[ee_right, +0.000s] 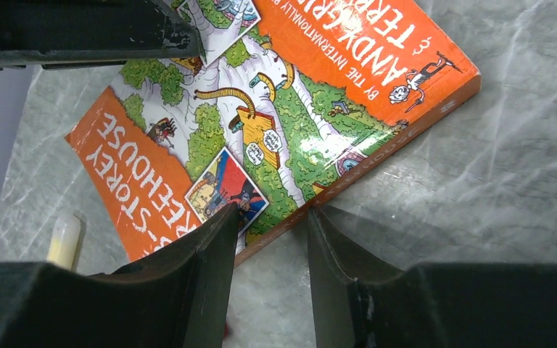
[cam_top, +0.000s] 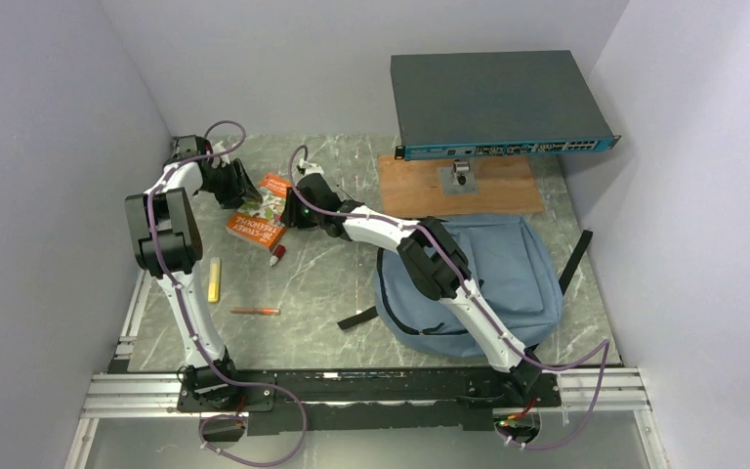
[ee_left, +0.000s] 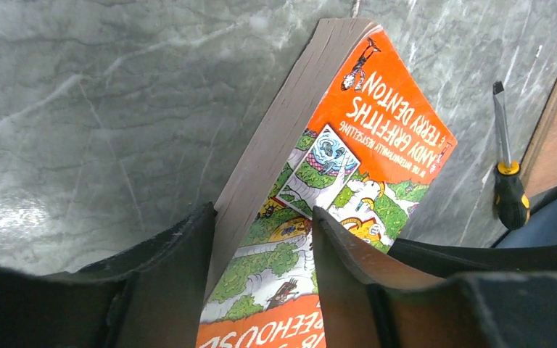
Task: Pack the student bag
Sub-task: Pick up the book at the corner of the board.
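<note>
The student bag (cam_top: 488, 269), blue-grey with black straps, lies flat at the right of the table. An orange paperback (cam_top: 257, 227) lies left of centre between both grippers. My left gripper (cam_top: 237, 191) (ee_left: 261, 210) straddles the book's (ee_left: 348, 138) page edge: one finger (ee_left: 178, 268) stands against the pages and the other (ee_left: 344, 272) over the cover, with a gap. My right gripper (cam_top: 298, 210) (ee_right: 272, 212) straddles the spine edge of the book (ee_right: 261, 109): one finger (ee_right: 203, 268) is above the cover and the other (ee_right: 333, 268) over bare table. Both stand open.
A yellow highlighter (cam_top: 214, 278), a red pen (cam_top: 254, 311) and a red-capped marker (cam_top: 276, 256) lie in front of the book. A yellow-and-black screwdriver (ee_left: 509, 190) lies beside a wooden board (cam_top: 459, 186). A dark network switch (cam_top: 498, 103) stands raised at the back right.
</note>
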Action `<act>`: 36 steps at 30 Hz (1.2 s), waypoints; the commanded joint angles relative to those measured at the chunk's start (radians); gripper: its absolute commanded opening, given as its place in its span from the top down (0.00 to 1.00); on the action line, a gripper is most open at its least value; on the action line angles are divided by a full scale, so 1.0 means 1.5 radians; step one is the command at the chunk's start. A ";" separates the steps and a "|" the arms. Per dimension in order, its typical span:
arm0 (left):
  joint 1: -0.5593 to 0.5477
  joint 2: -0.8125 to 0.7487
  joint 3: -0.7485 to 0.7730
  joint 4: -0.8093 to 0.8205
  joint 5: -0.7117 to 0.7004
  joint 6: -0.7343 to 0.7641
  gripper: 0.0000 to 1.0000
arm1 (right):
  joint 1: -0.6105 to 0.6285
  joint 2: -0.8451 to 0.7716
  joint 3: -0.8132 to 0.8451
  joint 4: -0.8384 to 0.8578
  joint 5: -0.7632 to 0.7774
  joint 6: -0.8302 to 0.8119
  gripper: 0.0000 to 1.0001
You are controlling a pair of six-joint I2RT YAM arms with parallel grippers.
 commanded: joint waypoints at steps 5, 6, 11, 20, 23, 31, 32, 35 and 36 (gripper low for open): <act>-0.051 -0.072 -0.052 -0.028 0.123 -0.036 0.54 | 0.006 -0.038 -0.025 -0.033 0.030 -0.075 0.56; -0.054 -0.074 -0.048 -0.034 0.118 -0.033 0.55 | 0.006 -0.039 -0.026 -0.036 0.034 -0.079 0.55; -0.067 -0.082 -0.031 -0.058 0.112 -0.019 0.63 | 0.006 -0.043 -0.022 -0.050 0.040 -0.106 0.52; -0.070 -0.086 -0.031 -0.053 0.154 -0.022 0.79 | 0.005 -0.036 -0.002 -0.076 0.051 -0.150 0.48; -0.069 -0.083 -0.025 -0.064 0.140 -0.017 0.94 | 0.005 -0.046 0.001 -0.096 0.064 -0.183 0.44; -0.070 -0.089 -0.032 -0.061 0.138 -0.043 1.00 | 0.023 -0.106 -0.021 -0.163 0.128 -0.308 0.24; -0.069 -0.089 -0.032 -0.061 0.141 -0.049 1.00 | 0.023 -0.117 -0.031 -0.166 0.129 -0.310 0.23; -0.069 -0.092 -0.046 -0.043 0.164 -0.077 1.00 | 0.029 -0.144 -0.038 -0.195 0.124 -0.299 0.21; -0.070 -0.093 -0.050 -0.038 0.174 -0.087 1.00 | 0.039 -0.156 -0.051 -0.193 0.130 -0.313 0.20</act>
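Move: The book's middle lies about 4 cm right of the left hand and 2 cm back, just below it, the fingers being already at its page edge. From the right hand, at the spine, it is roughly 6 cm left and 4 cm ahead. The small red tube lies about 8 cm back and 3 cm left of the right hand; the screwdriver lies some 22 cm right and 1 cm ahead. The left fingers pinch the book's pages, moving 7 cm right, 3 up; the right hand opens, shifting 5 right. ##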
